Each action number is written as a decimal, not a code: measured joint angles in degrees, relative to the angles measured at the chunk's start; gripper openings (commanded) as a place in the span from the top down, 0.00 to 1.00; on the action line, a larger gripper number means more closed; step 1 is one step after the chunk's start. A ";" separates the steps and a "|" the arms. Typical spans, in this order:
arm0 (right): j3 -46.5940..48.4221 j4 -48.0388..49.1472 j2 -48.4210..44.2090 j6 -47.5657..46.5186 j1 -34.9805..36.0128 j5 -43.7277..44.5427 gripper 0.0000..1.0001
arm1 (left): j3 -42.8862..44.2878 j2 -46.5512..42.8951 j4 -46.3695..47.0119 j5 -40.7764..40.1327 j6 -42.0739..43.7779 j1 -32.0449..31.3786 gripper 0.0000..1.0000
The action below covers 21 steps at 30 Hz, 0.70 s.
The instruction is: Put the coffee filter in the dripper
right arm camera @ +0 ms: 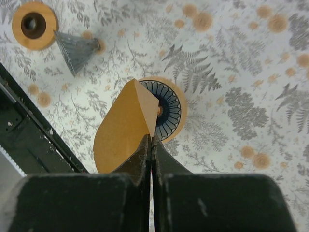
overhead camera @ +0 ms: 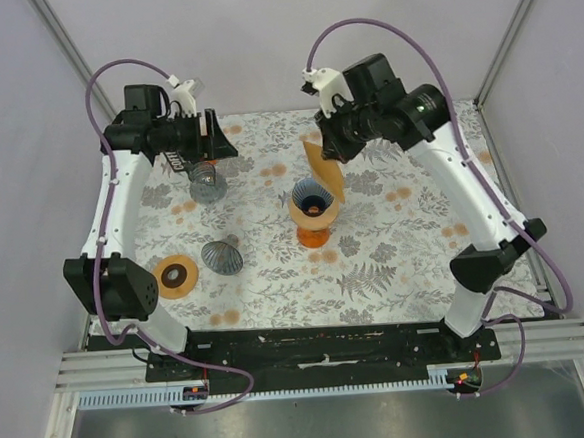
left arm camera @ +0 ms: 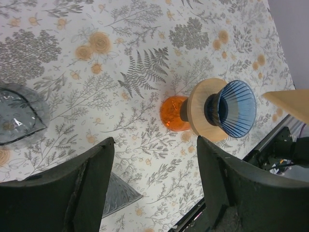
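The dripper (overhead camera: 313,199) is a blue ribbed glass cone in a wooden collar on an orange base, standing mid-table. The coffee filter (overhead camera: 324,170), a tan paper cone, hangs just behind and above the dripper, pinched at its edge by my right gripper (overhead camera: 329,141). In the right wrist view the shut fingers (right arm camera: 151,140) hold the filter (right arm camera: 123,125), which partly covers the dripper (right arm camera: 168,108) below. My left gripper (left arm camera: 154,145) is open and holds nothing, well off to the dripper's (left arm camera: 234,108) left. The filter's tip (left arm camera: 289,102) pokes in at the left wrist view's right edge.
A clear glass carafe (overhead camera: 207,182) stands under my left gripper (overhead camera: 207,145). A ribbed grey cone (overhead camera: 221,256) lies on its side beside a wooden ring (overhead camera: 177,275) at the front left. The black base rail (overhead camera: 321,342) runs along the near edge.
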 measured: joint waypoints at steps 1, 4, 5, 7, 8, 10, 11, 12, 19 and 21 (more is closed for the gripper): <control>0.07 -0.85 1.22 0.00 0.00 -0.39 1.00 | -0.20 0.00 -0.02 0.00 0.11 -0.83 0.25; 1.42 -3.23 6.69 0.02 0.04 -1.16 1.00 | -0.61 0.00 -0.09 0.00 0.46 -3.15 0.25; 1.97 -3.69 8.26 0.02 0.07 -1.22 1.00 | -0.72 0.00 -0.07 -0.02 0.50 -3.72 0.25; 3.34 -4.74 12.15 0.02 0.04 -1.22 1.00 | -1.01 0.00 -0.11 -0.04 0.66 -5.11 0.25; 3.78 -5.16 13.51 0.02 0.04 -1.25 1.00 | -1.11 0.00 -0.11 -0.07 0.70 -5.70 0.25; 3.91 -6.03 15.34 0.02 0.02 -1.22 1.00 | -1.25 0.00 -0.13 -0.20 0.76 -6.82 0.25; 3.91 -6.45 15.93 0.07 0.00 -1.22 1.00 | -1.27 0.00 -0.15 -0.42 0.81 -7.63 0.25; 3.91 -6.64 16.22 0.09 0.00 -1.25 1.00 | -1.27 0.00 -0.15 -0.50 0.85 -8.33 0.25; 3.74 -6.69 16.57 1.11 0.04 -1.99 1.00 | -1.25 1.49 0.26 -1.51 0.68 -15.30 0.24; 3.13 -5.95 16.57 1.44 0.04 -2.43 1.00 | -1.25 2.80 0.57 -1.73 0.04 -17.22 0.24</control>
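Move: The blue dripper, where the right hand is taking the filter it holds, is about 18 cm below that hand and 3 cm to its left, neither ahead nor back. The orange carafe stands directly beneath the dripper, about 28 cm below the hand. On the table, a grey cone lies about 27 cm left and 4 cm back. From the left hand, the dripper is about 20 cm right, 8 cm back and 12 cm below. The right hand lowers the pinched filter some 11 cm to the dripper's mouth; the open left approaches rightward, 11 cm. ##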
